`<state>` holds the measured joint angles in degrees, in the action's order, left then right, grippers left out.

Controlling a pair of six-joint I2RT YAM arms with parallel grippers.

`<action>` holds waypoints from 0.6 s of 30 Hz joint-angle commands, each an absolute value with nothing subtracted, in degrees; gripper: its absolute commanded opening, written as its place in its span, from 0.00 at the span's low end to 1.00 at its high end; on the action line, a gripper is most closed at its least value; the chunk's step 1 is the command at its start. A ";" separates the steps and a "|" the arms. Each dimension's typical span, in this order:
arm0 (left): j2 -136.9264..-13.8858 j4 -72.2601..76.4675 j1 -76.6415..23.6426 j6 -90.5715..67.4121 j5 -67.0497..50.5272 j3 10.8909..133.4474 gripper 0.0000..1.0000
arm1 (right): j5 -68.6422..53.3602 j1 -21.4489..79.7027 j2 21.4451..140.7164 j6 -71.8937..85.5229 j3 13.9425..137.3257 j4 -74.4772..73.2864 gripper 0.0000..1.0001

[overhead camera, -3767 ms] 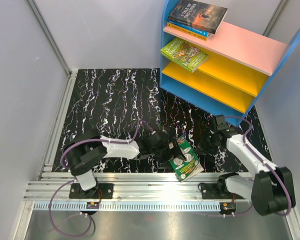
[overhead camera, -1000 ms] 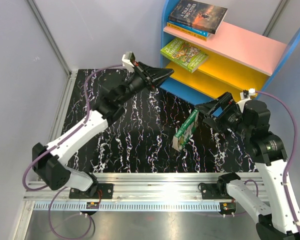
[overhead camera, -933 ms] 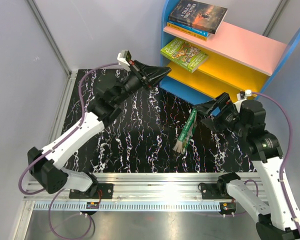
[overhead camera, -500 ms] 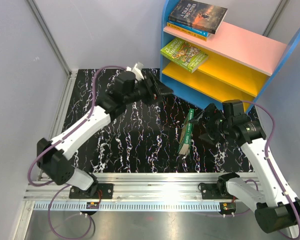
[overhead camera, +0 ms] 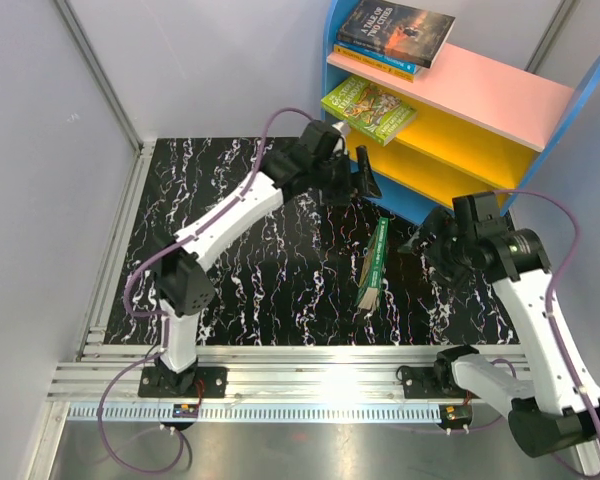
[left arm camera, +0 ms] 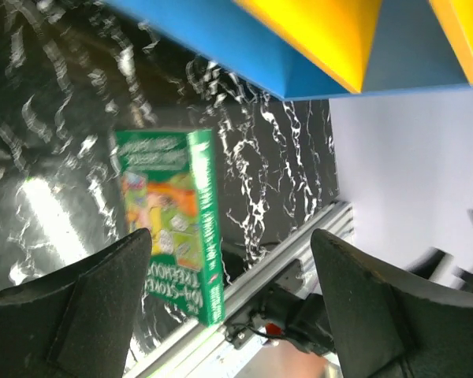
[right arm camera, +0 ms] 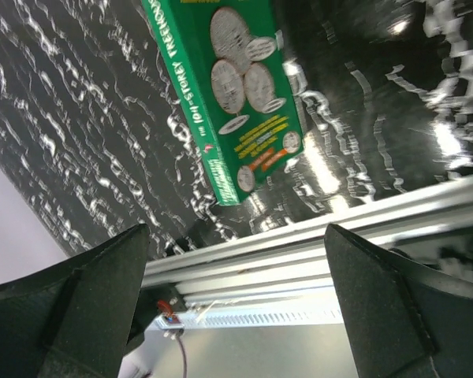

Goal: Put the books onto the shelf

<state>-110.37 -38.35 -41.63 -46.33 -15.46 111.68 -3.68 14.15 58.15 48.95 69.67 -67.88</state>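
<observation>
A green book with silver coins (overhead camera: 373, 265) stands tilted on its long edge on the black marbled table (overhead camera: 240, 250), and no gripper holds it. My left gripper (overhead camera: 365, 178) hangs open above and behind it, by the shelf's (overhead camera: 480, 90) blue base. In the left wrist view the green book (left arm camera: 173, 228) lies below and beyond the open left gripper (left arm camera: 229, 315). My right gripper (overhead camera: 423, 248) is open just right of the book. The right wrist view shows the green book (right arm camera: 236, 102) beyond the empty right gripper (right arm camera: 236, 315). A dark book (overhead camera: 395, 30) on a blue one (overhead camera: 380, 62) lies on the pink top board. A lime-green book (overhead camera: 370, 108) lies on the upper yellow board.
The shelf's blue base (left arm camera: 221, 47) and yellow boards pass close over my left gripper. A ridged metal rail (overhead camera: 310, 380) runs along the table's near edge. Grey walls (overhead camera: 40, 180) close in the left and back sides.
My left gripper has risen and swung back to the shelf's base. The green book has dropped from beside the right gripper's tips onto the table; the right gripper drew back right.
</observation>
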 commanded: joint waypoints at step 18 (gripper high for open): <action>-128.93 -57.92 -56.42 -34.36 -2.81 129.46 0.80 | 9.93 14.33 48.52 44.74 83.32 -89.82 1.00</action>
<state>-127.59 -57.65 -55.79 -35.75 -4.27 126.63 7.84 14.15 48.77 46.37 82.65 -76.71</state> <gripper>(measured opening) 0.819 0.994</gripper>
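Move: The green book stands spine-up on the table, roughly 8 cm back from the left gripper, 6 cm to its right and 19 cm below. The shelf's lower front edge has its middle about 7 cm ahead of the left gripper, 12 cm right and well below; the yellow-green book on its upper yellow board is about 14 cm straight ahead, near gripper height. From the right gripper, the green book is some 7 cm ahead, 7 cm left and 15 cm below. Bring the open left gripper right and back over the green book first, then down and back towards its spine: about 11 cm down in all, 8 cm back and 5 cm right. Tip the fingers steeper, turning slightly clockwise. Meanwhile lift the wide-open right gripper about 8 cm and draw it right and back, away from the book, fingers tilting up and outward. ##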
